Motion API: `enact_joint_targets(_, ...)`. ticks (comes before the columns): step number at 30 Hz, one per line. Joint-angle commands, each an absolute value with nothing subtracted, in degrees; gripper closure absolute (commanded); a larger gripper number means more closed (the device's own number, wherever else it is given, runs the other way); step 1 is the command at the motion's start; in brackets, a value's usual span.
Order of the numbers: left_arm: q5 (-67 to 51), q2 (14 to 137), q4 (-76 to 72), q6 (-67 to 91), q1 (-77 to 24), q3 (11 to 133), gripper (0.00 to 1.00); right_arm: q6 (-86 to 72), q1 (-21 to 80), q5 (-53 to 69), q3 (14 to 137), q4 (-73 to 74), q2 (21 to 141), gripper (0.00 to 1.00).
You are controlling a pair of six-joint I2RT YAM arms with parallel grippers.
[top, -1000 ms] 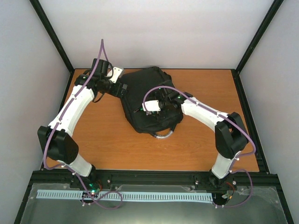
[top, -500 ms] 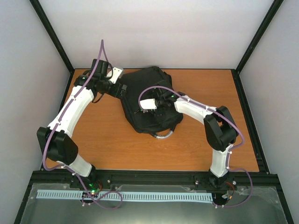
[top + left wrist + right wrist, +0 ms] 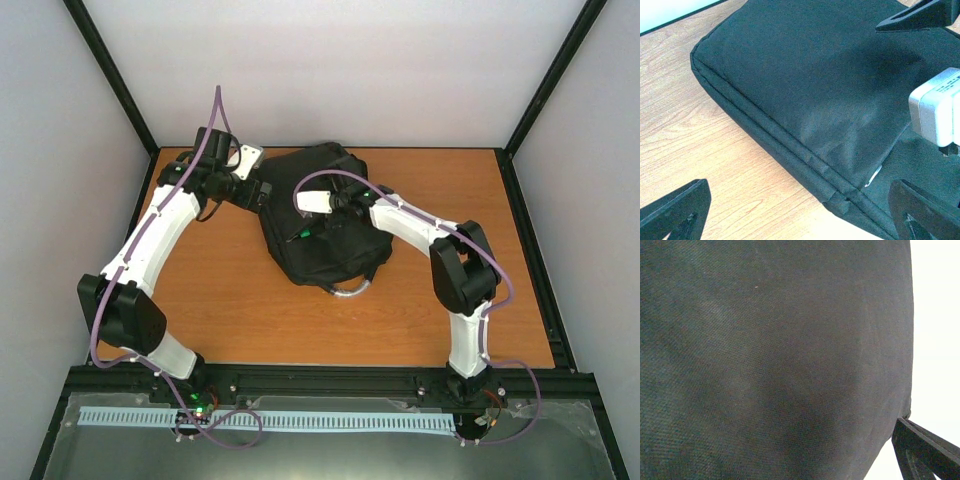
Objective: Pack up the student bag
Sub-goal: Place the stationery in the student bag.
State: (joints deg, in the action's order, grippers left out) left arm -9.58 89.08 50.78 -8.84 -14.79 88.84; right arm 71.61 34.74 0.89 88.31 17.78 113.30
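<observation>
The student bag (image 3: 322, 218), a black fabric backpack, lies flat in the middle of the table with its grey loop handle (image 3: 350, 290) toward the near side. My left gripper (image 3: 263, 191) hovers at the bag's left edge, open and holding nothing. In the left wrist view its fingertips (image 3: 677, 210) straddle the bag's seamed edge (image 3: 805, 155) and a small silver zipper pull (image 3: 873, 176). My right gripper (image 3: 303, 201) hangs open over the bag's far part. Black fabric (image 3: 770, 355) fills the right wrist view, with one finger (image 3: 927, 452) at the lower right.
The orange wooden table (image 3: 220, 300) is ringed by a black frame and white walls. The right arm's white wrist block (image 3: 937, 107) and a dark finger (image 3: 920, 15) show in the left wrist view, close to my left gripper.
The right arm has swung its gripper over the bag, toward the far edge, its elbow folding in. The left arm and the bag have stayed put.
</observation>
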Motion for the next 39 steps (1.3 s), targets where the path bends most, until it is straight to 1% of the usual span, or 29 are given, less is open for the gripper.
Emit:
enact_joint_targets(1, -10.05, 87.49, 50.85, -9.11, -14.68, 88.6, 0.0, 68.55, 34.71, -1.1, 89.65, 17.85, 113.77, 0.0)
enact_joint_targets(13, -8.33, 86.86, 49.01, 1.19, -14.4, 83.64, 0.0, 60.59, 35.83, 9.73, 85.92, 28.57, 105.91, 0.0)
enact_joint_targets(16, -10.97, 86.69, 48.62, 6.25, -12.38, 82.18, 0.0, 56.75, 36.21, 12.41, 87.29, 31.7, 105.47, 0.0)
enact_joint_targets(18, -14.29, 86.41, 48.24, 10.34, -10.04, 80.52, 0.0, 52.15, 36.25, 14.42, 90.53, 36.03, 106.37, 0.0)
enact_joint_targets(20, -19.38, 86.12, 47.53, 13.74, -7.22, 78.46, 0.05, 46.19, 36.09, 17.47, 95.92, 41.64, 108.62, 0.0)
enact_joint_targets(24, -32.12, 85.79, 44.39, 19.78, -2.38, 72.77, 0.22, 34.46, 35.6, 26.78, 104.89, 50.28, 112.34, 0.0)
enact_joint_targets(26, -37.27, 85.62, 41.05, 22.68, -1.1, 69.1, 0.29, 30.25, 35.59, 30.55, 108.25, 53.39, 114.0, 0.0)
enact_joint_targets(27, -38.76, 85.55, 39.9, 24.1, -0.84, 67.8, 0.3, 27.9, 35.6, 31.82, 109.76, 54.6, 114.86, 0.01)
enact_joint_targets(29, -40.57, 85.81, 38.28, 26.09, -0.78, 65.92, 0.31, 23.99, 35.55, 33.46, 110.43, 54.86, 115.3, 0.06)
enact_joint_targets(34, -42.62, 87.5, 37.26, 28.37, -0.79, 64.78, 0.25, 17.5, 35.59, 35.99, 105.12, 53.65, 114.47, 0.16)
enact_joint_targets(36, -42.73, 88.39, 36.71, 29.04, -0.73, 64.68, 0.24, 14.36, 35.6, 36.95, 102.15, 52.26, 113.63, 0.19)
enact_joint_targets(39, -44.14, 89.98, 35.29, 30.44, -0.84, 64.43, 0.28, 8.98, 35.6, 39.74, 98.12, 49.0, 112.26, 0.24)
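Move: The right fingers are open over the far part of the student bag; the pale tab at the left end of its pocket opening lies about 11 cm back, 8 cm left and 6 cm below. The grey handle is 22 cm back, 4 cm right and 11 cm below. From the left hand, the bag's left edge lies about 3 cm back, 5 cm right and 19 cm down; the pale tab is 4 cm back and 10 cm right, 17 cm down. Draw the right gripper back about 12 cm and a little left towards the pale tab, arching up over the bag and sinking again while the fingers swing from forward-left to point left and down. Meanwhile bring the left gripper down about 9 cm and slightly back towards the bag's left edge, turning its fingers to point more to the right. Let both grippers close part-way late on, around nothing yet. ##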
